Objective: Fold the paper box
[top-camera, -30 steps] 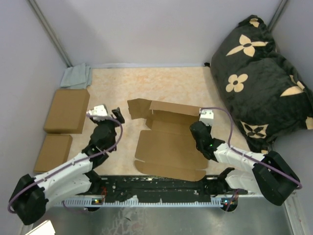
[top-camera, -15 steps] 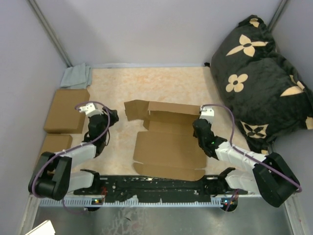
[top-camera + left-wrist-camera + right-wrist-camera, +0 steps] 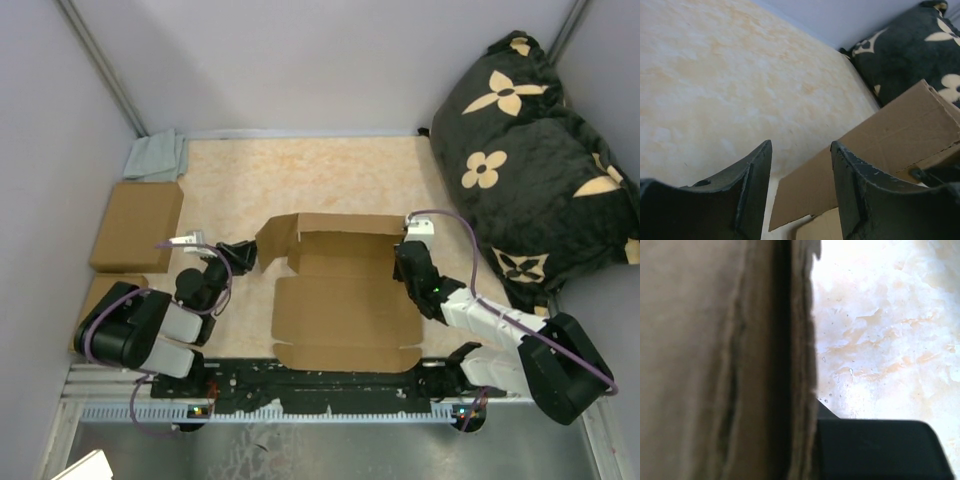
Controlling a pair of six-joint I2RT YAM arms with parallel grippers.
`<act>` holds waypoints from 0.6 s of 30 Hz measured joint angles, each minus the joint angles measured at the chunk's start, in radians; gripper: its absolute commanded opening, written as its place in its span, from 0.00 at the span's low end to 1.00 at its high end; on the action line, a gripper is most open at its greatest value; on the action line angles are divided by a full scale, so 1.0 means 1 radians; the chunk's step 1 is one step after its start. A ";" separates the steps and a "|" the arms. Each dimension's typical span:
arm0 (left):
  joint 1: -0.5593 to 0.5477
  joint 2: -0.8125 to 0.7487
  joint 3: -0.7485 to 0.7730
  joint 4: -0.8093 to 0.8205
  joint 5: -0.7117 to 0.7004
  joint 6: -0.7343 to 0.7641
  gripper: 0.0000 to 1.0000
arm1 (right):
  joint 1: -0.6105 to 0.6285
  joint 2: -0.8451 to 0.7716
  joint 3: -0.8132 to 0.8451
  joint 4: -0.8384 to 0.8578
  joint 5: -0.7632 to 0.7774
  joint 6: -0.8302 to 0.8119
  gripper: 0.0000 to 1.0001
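The paper box, a brown cardboard blank, lies flat at the table's middle with its back wall tilted up. Its left flap sticks out towards my left gripper. That gripper sits low just left of the flap and is open. In the left wrist view the flap shows between and beyond the two dark fingers, with nothing held. My right gripper is at the box's right side wall, shut on the cardboard. In the right wrist view the cardboard stands edge-on against one dark finger; the other finger is hidden.
Two ready-made brown boxes lie along the left wall, with a grey cloth behind them. A black flowered pillow fills the right back corner. Walls close off the left, back and right.
The left arm has folded back towards its base and its gripper has dropped low beside the left flap, jaws narrower. The box's back wall and left flap stand higher.
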 measured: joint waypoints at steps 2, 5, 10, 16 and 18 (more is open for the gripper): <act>-0.010 -0.005 -0.036 0.039 0.034 -0.006 0.56 | -0.001 0.000 0.006 -0.007 -0.008 -0.003 0.01; -0.036 -0.053 -0.058 0.045 0.078 -0.005 0.56 | -0.002 0.000 0.007 -0.008 -0.020 -0.007 0.02; -0.130 -0.212 -0.053 -0.014 0.129 0.076 0.57 | -0.006 0.020 0.028 -0.013 -0.049 -0.014 0.02; -0.263 -0.295 0.039 -0.225 0.148 0.204 0.57 | -0.006 0.035 0.044 -0.015 -0.076 -0.020 0.02; -0.284 -0.294 0.050 -0.272 0.145 0.237 0.57 | -0.006 0.035 0.044 -0.014 -0.083 -0.021 0.02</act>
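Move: The paper box's left side flap stands open right off my left fingertips; its middle is about 6 cm to my right, 3 cm ahead and 4 cm below. From this hand, the back wall's middle is roughly 22 cm right and 7 cm ahead, some 3 cm lower, and the flat front panel's middle 21 cm right, 12 cm back and 11 cm lower. From my right hand, the flap is about 28 cm left, 1 cm ahead and level. I sweep my left hand about 10 cm to the right, also drawing it back some 6 cm and lifting it around 4, swinging the half-open fingertips clockwise and slightly upward as they push the side flap in towards the box from outside. My right hand keeps its pinch on the right end of the back wall and eases 1 to 2 cm left. ##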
